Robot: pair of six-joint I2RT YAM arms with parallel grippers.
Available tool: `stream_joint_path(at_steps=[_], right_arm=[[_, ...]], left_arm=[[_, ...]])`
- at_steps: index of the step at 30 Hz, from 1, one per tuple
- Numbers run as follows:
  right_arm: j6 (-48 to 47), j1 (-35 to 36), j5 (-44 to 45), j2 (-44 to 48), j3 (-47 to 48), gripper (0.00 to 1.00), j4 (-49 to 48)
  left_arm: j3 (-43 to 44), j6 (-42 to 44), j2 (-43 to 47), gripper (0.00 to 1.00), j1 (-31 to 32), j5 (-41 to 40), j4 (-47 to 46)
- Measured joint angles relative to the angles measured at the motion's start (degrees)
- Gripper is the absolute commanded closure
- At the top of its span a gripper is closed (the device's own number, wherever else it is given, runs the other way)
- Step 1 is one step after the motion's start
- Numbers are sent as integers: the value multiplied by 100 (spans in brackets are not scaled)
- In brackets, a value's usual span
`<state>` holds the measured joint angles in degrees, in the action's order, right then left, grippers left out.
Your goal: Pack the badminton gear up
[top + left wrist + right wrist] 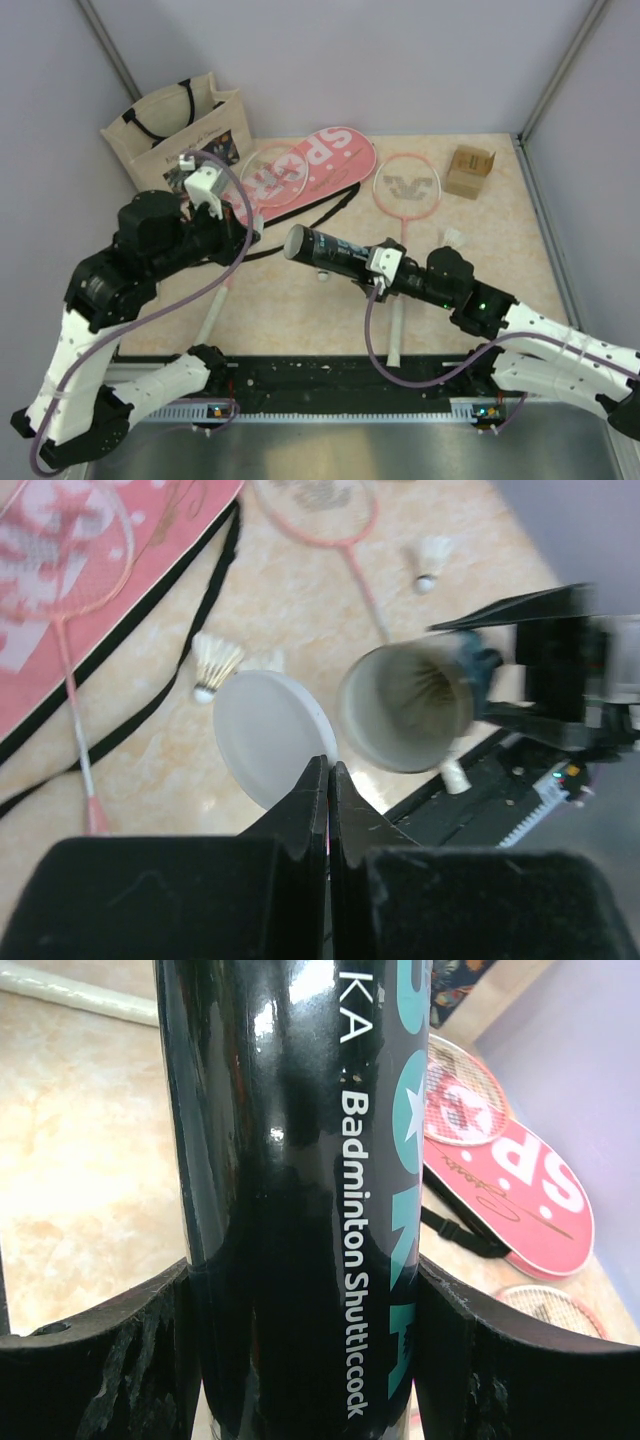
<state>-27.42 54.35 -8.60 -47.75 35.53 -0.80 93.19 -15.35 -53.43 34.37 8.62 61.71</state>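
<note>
My right gripper (383,263) (305,1295) is shut on the dark cylindrical tube (330,252) (300,1190), held level above the table with its open mouth (405,708) facing left; feathers show inside. My left gripper (252,236) (328,768) is shut on the rim of a white round lid (268,735), just left of the mouth. Two pink rackets lie behind: one (405,185) on the table, one (278,175) on the pink cover (325,160) (525,1185). Loose shuttlecocks (212,663) (430,562) (455,237) lie on the table.
A beige tote bag (185,125) stands at the back left. At the back right sits a small brown cardboard box (470,170). The cover's black strap (150,695) trails across the table under my left gripper. Grey walls close in the back and sides.
</note>
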Motion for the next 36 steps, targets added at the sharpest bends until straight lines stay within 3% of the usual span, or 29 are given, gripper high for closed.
stream_joint_path(at_steps=[5,13,24,28,34,36], right_arm=[[315,-4,396,433,-2,82,0],[1064,-4,1130,1172,-66,81,-356],[1878,-7,2800,1845,-225,80,-247],[1982,-9,3082,2181,-330,80,-264],[2061,-11,3237,2302,-354,79,-264],[2105,-11,3233,2302,-400,79,-273]], left_arm=[[-1451,-227,42,100,0,-962,-291],[-3425,-826,-476,100,0,-1432,-1132],[-4725,-1766,-1945,98,0,-1731,-2487],[-4767,-1947,-2214,67,0,-1735,-2662],[-4710,-2210,-1945,44,-22,-2109,-2736],[-4645,-2273,-1746,31,-83,-2352,-2719]])
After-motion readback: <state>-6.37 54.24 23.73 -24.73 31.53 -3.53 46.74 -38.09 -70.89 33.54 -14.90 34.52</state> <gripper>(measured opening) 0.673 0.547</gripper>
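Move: The left hand, already pinching the tube's white cap, is bound for bare table about 6 cm ahead, 1 cm left and 36 cm below. From the hand, two shuttlecocks lie roughly 19 cm ahead, 6 right and 14 ahead, 10 right; a racket handle is level ahead, 17 left, all some 36 below. The right hand holds the open tube; its clear spot in the air is about 2 cm ahead, 11 right and 8 higher. Bring the left gripper down some 34 cm and slightly forward, tipping the fingers towards the table, then open about halfway to let go of the cap beside the two shuttlecocks and lift back 3 cm. Meanwhile keep the right grip on the tube, carrying it right and up while rolling its open mouth upward. ##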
